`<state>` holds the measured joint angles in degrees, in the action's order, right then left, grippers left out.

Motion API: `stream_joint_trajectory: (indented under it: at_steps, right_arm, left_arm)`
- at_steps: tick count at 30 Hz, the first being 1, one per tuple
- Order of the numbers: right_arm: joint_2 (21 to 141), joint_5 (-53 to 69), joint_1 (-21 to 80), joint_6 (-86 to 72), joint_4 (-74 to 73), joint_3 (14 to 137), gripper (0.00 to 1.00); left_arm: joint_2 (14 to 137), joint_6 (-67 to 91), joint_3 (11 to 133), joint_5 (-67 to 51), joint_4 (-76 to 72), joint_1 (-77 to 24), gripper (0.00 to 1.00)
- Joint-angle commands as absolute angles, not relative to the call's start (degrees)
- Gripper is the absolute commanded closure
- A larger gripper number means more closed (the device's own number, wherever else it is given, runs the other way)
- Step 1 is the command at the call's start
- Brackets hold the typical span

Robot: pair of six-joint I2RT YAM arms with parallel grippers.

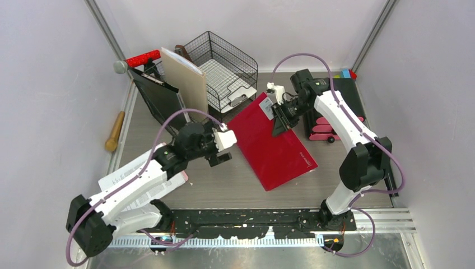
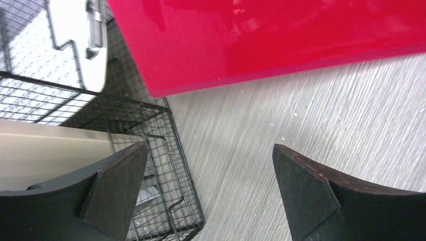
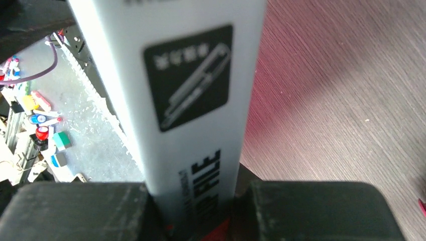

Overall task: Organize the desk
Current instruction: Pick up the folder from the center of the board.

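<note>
A red file folder point(image 1: 274, 147) is held slanted in the air above the middle of the grey wood-grain desk point(image 1: 224, 188). My right gripper point(image 1: 278, 116) is shut on its far edge. In the right wrist view the fingers point(image 3: 75, 211) clamp the folder's white printed spine label point(image 3: 191, 90). My left gripper point(image 1: 224, 150) hovers left of the folder's near-left edge. In the left wrist view it point(image 2: 211, 193) stands wide open over bare desk point(image 2: 281, 120) with nothing between its fingers, and the red folder point(image 2: 281, 35) is just ahead.
A black wire-mesh tray rack point(image 1: 224, 67) with white papers stands at the back, its corner point(image 2: 166, 165) near my left finger. A beige folder point(image 1: 185, 81) and a black one point(image 1: 159, 100) lean left of it. A drawer unit with pink fronts point(image 1: 330, 120) is at right.
</note>
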<state>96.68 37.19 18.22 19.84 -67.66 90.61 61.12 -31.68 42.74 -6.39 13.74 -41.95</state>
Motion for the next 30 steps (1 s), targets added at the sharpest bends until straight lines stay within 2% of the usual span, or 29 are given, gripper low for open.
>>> stream_joint_trajectory:
  at_steps: [1, 10, 15, 20, 30]
  right_arm:
    - [91.2, 41.2, 18.1, 21.7, -68.2, 93.9, 1.0]
    - [84.1, 43.2, 18.1, 15.6, -62.7, 97.3, 1.0]
    - [78.9, 43.6, 18.1, 6.9, -49.9, 97.3, 1.0]
    - [74.3, 45.0, 18.1, -4.5, -34.2, 93.2, 1.0]
    - [72.0, 53.2, 16.9, -20.7, -21.1, 87.5, 1.0]
  left_arm:
    - [57.3, -24.1, 48.3, -15.5, 19.4, -38.6, 0.0]
    - [59.4, -14.4, 60.8, -22.7, 26.6, -32.9, 0.0]
    - [61.8, -5.7, 66.7, -26.8, 27.7, -28.7, 0.0]
    - [61.8, 3.4, 68.3, -27.8, 25.4, -24.8, 0.0]
    - [59.3, 5.5, 66.9, -28.0, 23.8, -22.5, 0.0]
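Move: Up and to the left of the right hand, which already holds the red folder by its labelled edge, stands the wire rack's file section: some 34 cm left, 8 ahead and 8 lower. The clipboard tray is about 16 cm left and 17 ahead; the drawer unit 22 right and 7 ahead. From the open left hand, the folder's middle lies roughly 17 cm right, 5 ahead and slightly lower. Raising the red folder in its unchanged grip, the right hand climbs about 22 cm, easing left towards the rack late on, while its wrist swings the fingers from down-left to nearly level, pointing left and a little forward. The left hand, still wide open and empty, rises some 14 cm beside the folder and rolls about 40 degrees around its finger axis. ##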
